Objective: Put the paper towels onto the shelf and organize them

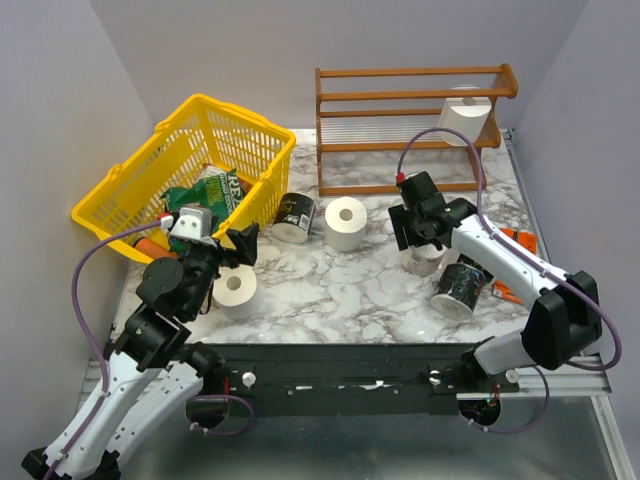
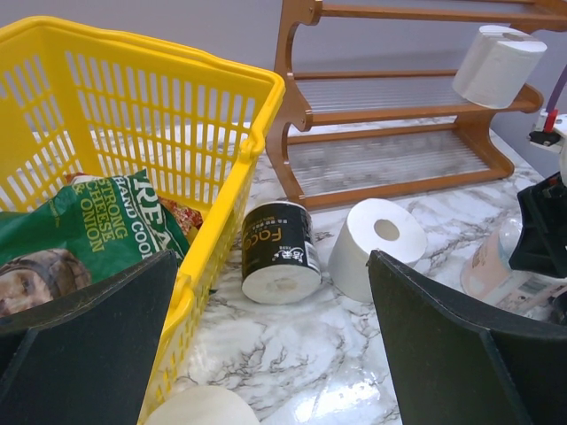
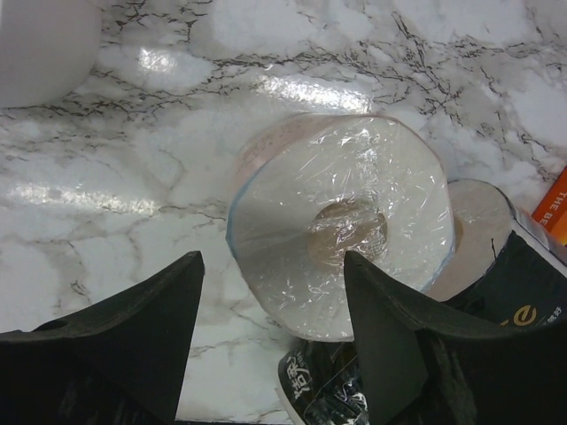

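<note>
The reddish-brown shelf (image 1: 415, 125) (image 2: 390, 115) stands at the back right with one white paper towel roll (image 1: 467, 118) (image 2: 496, 66) on its middle tier. A bare white roll (image 1: 346, 222) (image 2: 376, 243) lies before the shelf, and another (image 1: 236, 290) (image 2: 199, 407) lies under my left gripper. A film-wrapped roll (image 1: 425, 260) (image 3: 341, 221) stands on the marble. My right gripper (image 1: 415, 238) (image 3: 270, 301) hovers right over it, open, its fingers (image 3: 399, 336) not clamping it. My left gripper (image 1: 235, 245) (image 2: 266, 354) is open and holds nothing.
A yellow basket (image 1: 190, 165) (image 2: 221, 115) with snack bags sits at the back left. Black-wrapped rolls (image 1: 460, 288) lie beside the basket (image 1: 295, 217) (image 2: 279, 252) and near the right arm (image 3: 328, 390). An orange pack (image 1: 515, 240) (image 3: 554, 204) lies at the right edge.
</note>
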`<act>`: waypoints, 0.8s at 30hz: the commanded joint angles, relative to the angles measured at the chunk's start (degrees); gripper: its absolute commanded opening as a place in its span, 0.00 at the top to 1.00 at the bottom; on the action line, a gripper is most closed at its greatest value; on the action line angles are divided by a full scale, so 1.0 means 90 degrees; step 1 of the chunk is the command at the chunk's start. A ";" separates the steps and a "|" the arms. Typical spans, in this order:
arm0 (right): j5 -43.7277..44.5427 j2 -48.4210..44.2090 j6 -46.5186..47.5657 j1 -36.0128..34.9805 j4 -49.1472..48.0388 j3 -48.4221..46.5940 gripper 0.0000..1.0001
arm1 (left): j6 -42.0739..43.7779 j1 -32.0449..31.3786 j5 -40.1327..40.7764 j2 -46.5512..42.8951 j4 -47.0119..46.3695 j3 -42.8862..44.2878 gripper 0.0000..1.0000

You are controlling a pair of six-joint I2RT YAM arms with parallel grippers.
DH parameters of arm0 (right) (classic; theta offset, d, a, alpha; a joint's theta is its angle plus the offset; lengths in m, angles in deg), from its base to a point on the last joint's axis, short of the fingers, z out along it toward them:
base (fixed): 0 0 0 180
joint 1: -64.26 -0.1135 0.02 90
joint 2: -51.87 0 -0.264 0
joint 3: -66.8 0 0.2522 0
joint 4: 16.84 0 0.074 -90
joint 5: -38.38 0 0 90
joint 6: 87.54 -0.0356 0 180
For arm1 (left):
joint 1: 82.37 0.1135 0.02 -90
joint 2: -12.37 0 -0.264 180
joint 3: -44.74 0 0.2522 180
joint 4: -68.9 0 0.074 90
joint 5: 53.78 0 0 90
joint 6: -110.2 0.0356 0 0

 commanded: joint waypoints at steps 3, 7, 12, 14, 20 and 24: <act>-0.0144 0.0384 0.0060 0.0077 -0.0395 0.0206 0.27 | 0.0002 -0.0036 0.0164 0.0055 -0.0064 -0.0096 0.01; -0.0321 0.0588 -0.0087 0.0077 -0.0533 0.0402 0.25 | 0.0002 -0.0036 0.0174 0.0084 -0.0074 -0.0106 0.01; -0.0038 0.0872 0.0030 0.0077 -0.0572 0.0480 0.29 | 0.0021 -0.0036 0.0174 0.0124 -0.0055 -0.0087 0.01; 0.0002 0.0843 0.0176 0.0077 -0.0591 0.0471 0.38 | 0.0021 -0.0036 0.0184 0.0094 -0.0055 -0.0096 0.01; 0.0002 0.0433 0.1161 0.0077 -0.0718 0.0539 0.60 | 0.0021 -0.0036 0.0194 0.0055 -0.0055 -0.0097 0.01; -0.0582 -0.0035 0.1982 0.0077 -0.0806 0.0607 0.61 | 0.0021 -0.0036 0.0213 0.0045 -0.0055 -0.0106 0.01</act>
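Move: A pink-wrapped paper towel roll, end up, sits under my right hand, its middle about 4 cm to the right, 2 cm ahead and 8 cm below. A black-wrapped roll lies some 6 cm back and 13 cm right; a second, touching the pink one's right side, is about level and 15 cm right. A bare white roll stands 10 cm ahead, 16 cm left. From my left hand the pink roll is roughly 42 cm right, 10 cm ahead, 27 cm down. I sink my right hand nearly 4 cm onto the left part of the pink-wrapped roll, easing about 1 cm forward, fingers staying open. Once down, I close them until they pinch the roll's wall between its core hole and outer side, one finger at the hole's edge, the other outside; the hand turns slightly counter-clockwise as the grip loads up. ##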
